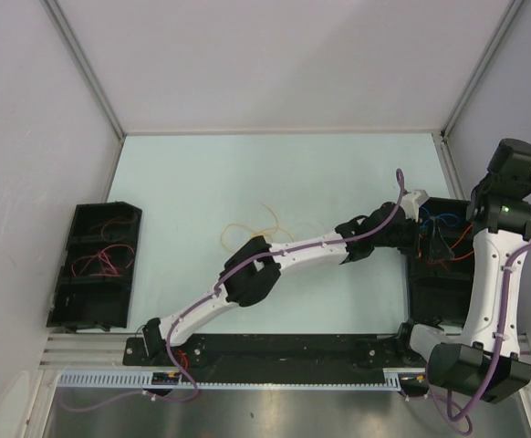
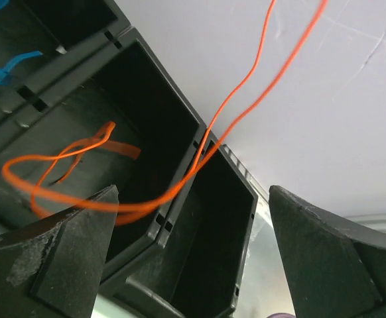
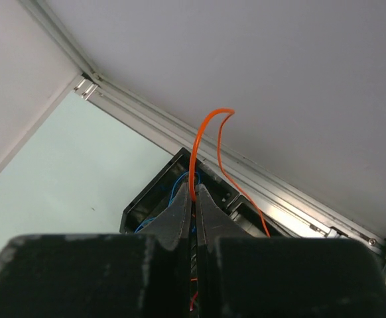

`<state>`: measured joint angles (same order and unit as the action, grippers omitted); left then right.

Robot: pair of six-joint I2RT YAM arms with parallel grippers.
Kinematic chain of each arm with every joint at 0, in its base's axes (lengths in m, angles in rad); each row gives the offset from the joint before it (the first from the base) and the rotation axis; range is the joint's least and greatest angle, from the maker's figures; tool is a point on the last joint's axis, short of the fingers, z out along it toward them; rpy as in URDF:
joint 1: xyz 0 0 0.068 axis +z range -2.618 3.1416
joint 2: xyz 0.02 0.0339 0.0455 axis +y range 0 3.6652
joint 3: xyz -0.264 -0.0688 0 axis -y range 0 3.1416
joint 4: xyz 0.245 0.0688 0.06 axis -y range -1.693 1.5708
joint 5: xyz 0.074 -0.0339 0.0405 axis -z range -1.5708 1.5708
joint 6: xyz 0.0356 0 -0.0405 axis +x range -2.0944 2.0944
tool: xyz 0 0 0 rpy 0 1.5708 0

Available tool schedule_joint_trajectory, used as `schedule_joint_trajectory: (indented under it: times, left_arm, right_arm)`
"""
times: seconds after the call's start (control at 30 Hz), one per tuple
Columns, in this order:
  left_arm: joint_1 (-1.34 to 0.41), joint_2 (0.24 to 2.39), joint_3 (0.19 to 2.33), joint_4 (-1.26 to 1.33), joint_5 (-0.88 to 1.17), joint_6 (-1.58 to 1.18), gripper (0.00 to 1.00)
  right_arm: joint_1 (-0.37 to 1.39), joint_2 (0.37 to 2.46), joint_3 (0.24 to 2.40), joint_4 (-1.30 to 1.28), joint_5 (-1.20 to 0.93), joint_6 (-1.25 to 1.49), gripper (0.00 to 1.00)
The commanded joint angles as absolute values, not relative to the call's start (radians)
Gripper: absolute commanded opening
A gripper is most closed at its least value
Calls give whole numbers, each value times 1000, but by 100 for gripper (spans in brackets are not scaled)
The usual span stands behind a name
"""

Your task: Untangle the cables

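An orange cable [image 3: 199, 142] rises from between the fingers of my right gripper [image 3: 194, 189], which is shut on it high above the black bin [image 1: 430, 292] at the table's right side. The cable arcs over and drops back toward the bin. In the left wrist view the same orange cable [image 2: 246, 86] comes down from the upper right into a bin compartment and loops there [image 2: 47, 165], passing close to the left fingertip [image 2: 103, 199]. My left gripper [image 2: 193, 192] stands wide open at the bin's edge [image 1: 418, 242], holding nothing. Blue cables [image 2: 0, 73] lie in the neighbouring compartment.
A pale yellow cable [image 1: 256, 228] lies curled on the green table, partly under the left arm. A second black bin [image 1: 83, 301] at the left holds red cables [image 1: 101, 260]. White walls close in on three sides, and the raised right arm [image 1: 498, 265] stands over the right bin.
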<state>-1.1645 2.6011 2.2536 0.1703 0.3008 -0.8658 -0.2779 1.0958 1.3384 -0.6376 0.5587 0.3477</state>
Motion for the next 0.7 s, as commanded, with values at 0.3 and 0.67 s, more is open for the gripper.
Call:
schedule_joint_trajectory:
  times: [0.3, 0.67]
  left_arm:
    - [-1160, 2398, 2235, -175, 212, -690, 100]
    - [-1160, 2379, 2168, -325, 279, -669, 100]
  right_arm:
    - [-434, 1077, 1335, -607, 549, 400, 0]
    - [-440, 1055, 1232, -606, 361, 486, 0]
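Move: The orange cable's lower coil sits in the right bin's middle compartment, about 3 cm ahead of the left hand, 4 cm to its right and 12 cm below. From the right hand, whose shut fingers hold the cable's upper part, that coil lies some 6 cm back, 9 cm left and 32 cm down. The blue cable is in the far compartment, about 9 cm beyond the orange coil; the empty near compartment is about 9 cm nearer the base. Leftward, the open left hand draws off from the orange cable and the bin by about 5 cm, rising slightly, then sinking while its fingers tip down nearly 20 degrees. The right hand keeps its pinch on the cable and carries it right and back about 4.5 cm, then eases back left and starts to lower it towards the middle compartment. ##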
